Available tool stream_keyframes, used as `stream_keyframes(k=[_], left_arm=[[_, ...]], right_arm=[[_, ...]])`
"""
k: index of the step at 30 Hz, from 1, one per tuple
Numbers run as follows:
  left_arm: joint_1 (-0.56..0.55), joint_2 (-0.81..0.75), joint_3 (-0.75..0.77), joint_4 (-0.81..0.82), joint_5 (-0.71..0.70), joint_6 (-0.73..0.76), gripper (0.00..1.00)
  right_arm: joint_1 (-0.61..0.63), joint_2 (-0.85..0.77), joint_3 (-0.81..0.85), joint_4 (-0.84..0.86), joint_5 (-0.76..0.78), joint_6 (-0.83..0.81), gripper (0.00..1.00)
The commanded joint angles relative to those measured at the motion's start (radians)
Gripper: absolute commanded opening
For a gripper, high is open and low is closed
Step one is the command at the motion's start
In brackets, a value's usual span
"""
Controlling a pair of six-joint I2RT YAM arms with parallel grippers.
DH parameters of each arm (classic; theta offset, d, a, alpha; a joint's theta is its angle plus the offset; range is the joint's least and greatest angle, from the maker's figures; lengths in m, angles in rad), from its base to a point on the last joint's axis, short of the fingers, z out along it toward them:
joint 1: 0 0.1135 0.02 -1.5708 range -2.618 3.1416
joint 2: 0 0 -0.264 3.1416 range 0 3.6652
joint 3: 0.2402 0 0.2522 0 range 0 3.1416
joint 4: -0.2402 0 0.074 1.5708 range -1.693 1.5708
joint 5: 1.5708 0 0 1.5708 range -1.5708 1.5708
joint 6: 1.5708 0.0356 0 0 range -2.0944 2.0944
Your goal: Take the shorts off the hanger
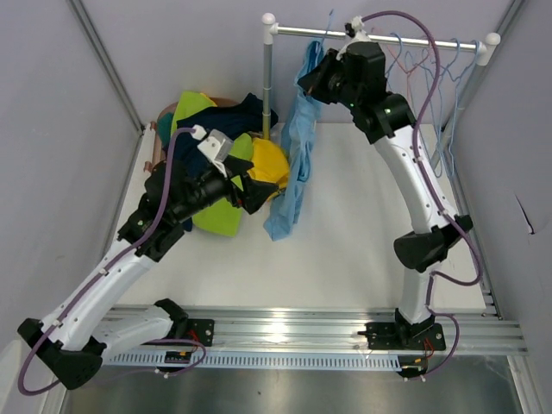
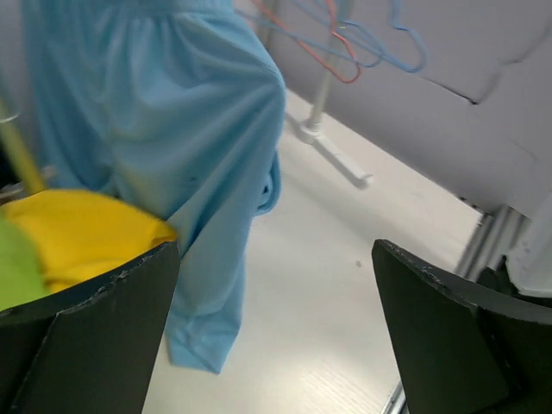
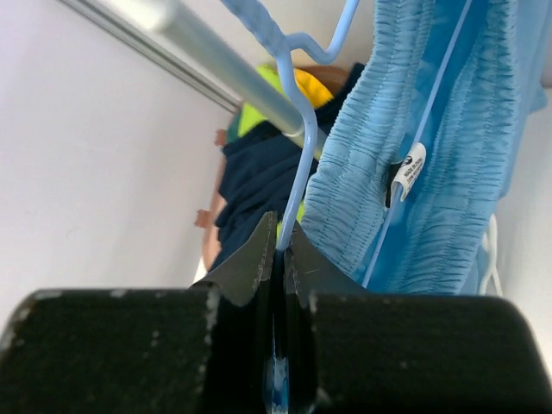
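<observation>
The light blue shorts (image 1: 296,155) hang from a light blue hanger (image 3: 297,129) on the metal rail (image 1: 379,36); their lower end trails on the table. My right gripper (image 1: 312,79) is shut on the hanger's side wire just below the rail, with the shorts' waistband (image 3: 414,164) beside it. My left gripper (image 1: 255,191) is open and empty, left of the hanging shorts (image 2: 172,147), well above the table. Yellow shorts (image 1: 269,162), lime green shorts (image 1: 217,216), navy shorts (image 1: 255,112) and a bit of dark teal cloth (image 1: 164,129) lie piled at the back left.
Several empty blue and red hangers (image 1: 431,69) hang at the rail's right end. The rack's left post (image 1: 267,78) stands beside the pile. Grey walls close in on both sides. A metal track (image 1: 302,332) runs along the near edge.
</observation>
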Motion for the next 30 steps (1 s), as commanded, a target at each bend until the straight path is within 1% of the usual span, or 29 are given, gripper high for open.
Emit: stream_keyframes(k=[1,3,4,5,9,12,18,20,21,22,23,24,25,26,28,29,30], left_arm=[[-0.067,0.046,0.009,0.171,0.084,-0.010,0.99],[-0.094,0.072,0.006,0.195,0.073,-0.011,0.99],[-0.101,0.101,0.007,0.249,0.075,-0.013,0.99],[-0.107,0.117,0.010,0.264,0.076,-0.016,0.99],[-0.138,0.197,0.026,0.368,0.122,-0.042,0.99],[-0.167,0.246,0.042,0.422,0.124,-0.051,0.99],[-0.210,0.344,0.125,0.442,0.104,-0.049,0.99],[-0.217,0.355,0.144,0.446,0.083,-0.045,0.99],[-0.225,0.359,0.147,0.448,0.075,-0.043,0.96],[-0.225,0.368,0.150,0.446,0.069,-0.043,0.91],[-0.227,0.375,0.159,0.443,0.052,-0.040,0.71],[-0.227,0.378,0.159,0.431,0.047,-0.040,0.53],[-0.227,0.382,0.159,0.423,0.046,-0.039,0.39],[-0.230,0.382,0.156,0.416,0.040,-0.037,0.17],[-0.234,0.364,0.135,0.405,0.041,-0.036,0.03],[-0.236,0.352,0.122,0.406,0.040,-0.036,0.00],[-0.243,0.336,0.110,0.420,0.038,-0.033,0.00]], right_arm=[[0.009,-0.147,-0.002,0.096,0.020,-0.018,0.00],[0.012,-0.176,-0.014,0.093,0.020,-0.011,0.00],[0.018,-0.186,-0.029,0.095,0.020,-0.009,0.00],[0.021,-0.193,-0.039,0.096,0.020,-0.006,0.00],[0.036,-0.236,-0.066,0.095,0.018,0.006,0.00],[0.050,-0.269,-0.097,0.095,0.020,0.009,0.00],[0.062,-0.328,-0.184,0.118,0.020,0.011,0.00],[0.064,-0.339,-0.197,0.121,0.020,0.011,0.00],[0.062,-0.345,-0.203,0.122,0.020,0.011,0.00],[0.064,-0.348,-0.207,0.123,0.020,0.011,0.00],[0.064,-0.350,-0.209,0.121,0.020,0.009,0.00],[0.064,-0.351,-0.209,0.121,0.020,0.008,0.00],[0.062,-0.353,-0.204,0.119,0.020,0.006,0.00],[0.062,-0.351,-0.200,0.118,0.050,0.000,0.00],[0.062,-0.344,-0.180,0.113,0.057,-0.006,0.00],[0.061,-0.338,-0.166,0.107,0.064,-0.010,0.00],[0.061,-0.330,-0.149,0.097,0.066,-0.020,0.00]])
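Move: The light blue shorts, hanging on the hanger the right gripper already holds by its neck, have their middle about 18 cm ahead of the left hand, 9 cm to its right and 10 cm below. The yellow shorts lie some 23 cm ahead of that hand and 28 cm lower; the lime shorts about 18 cm ahead, 14 cm left, equally low. From the right hand, the blue shorts' middle is roughly 18 cm below, almost straight under. Draw the hanger back about 8 cm and some 5 cm up with the right gripper, away from the rack, fingers kept shut on its neck. Meanwhile sweep the open left gripper about 14 cm right to the near edge of the light blue shorts, turning it some 15 degrees clockwise, then close it and pinch the cloth just below the waistband. ##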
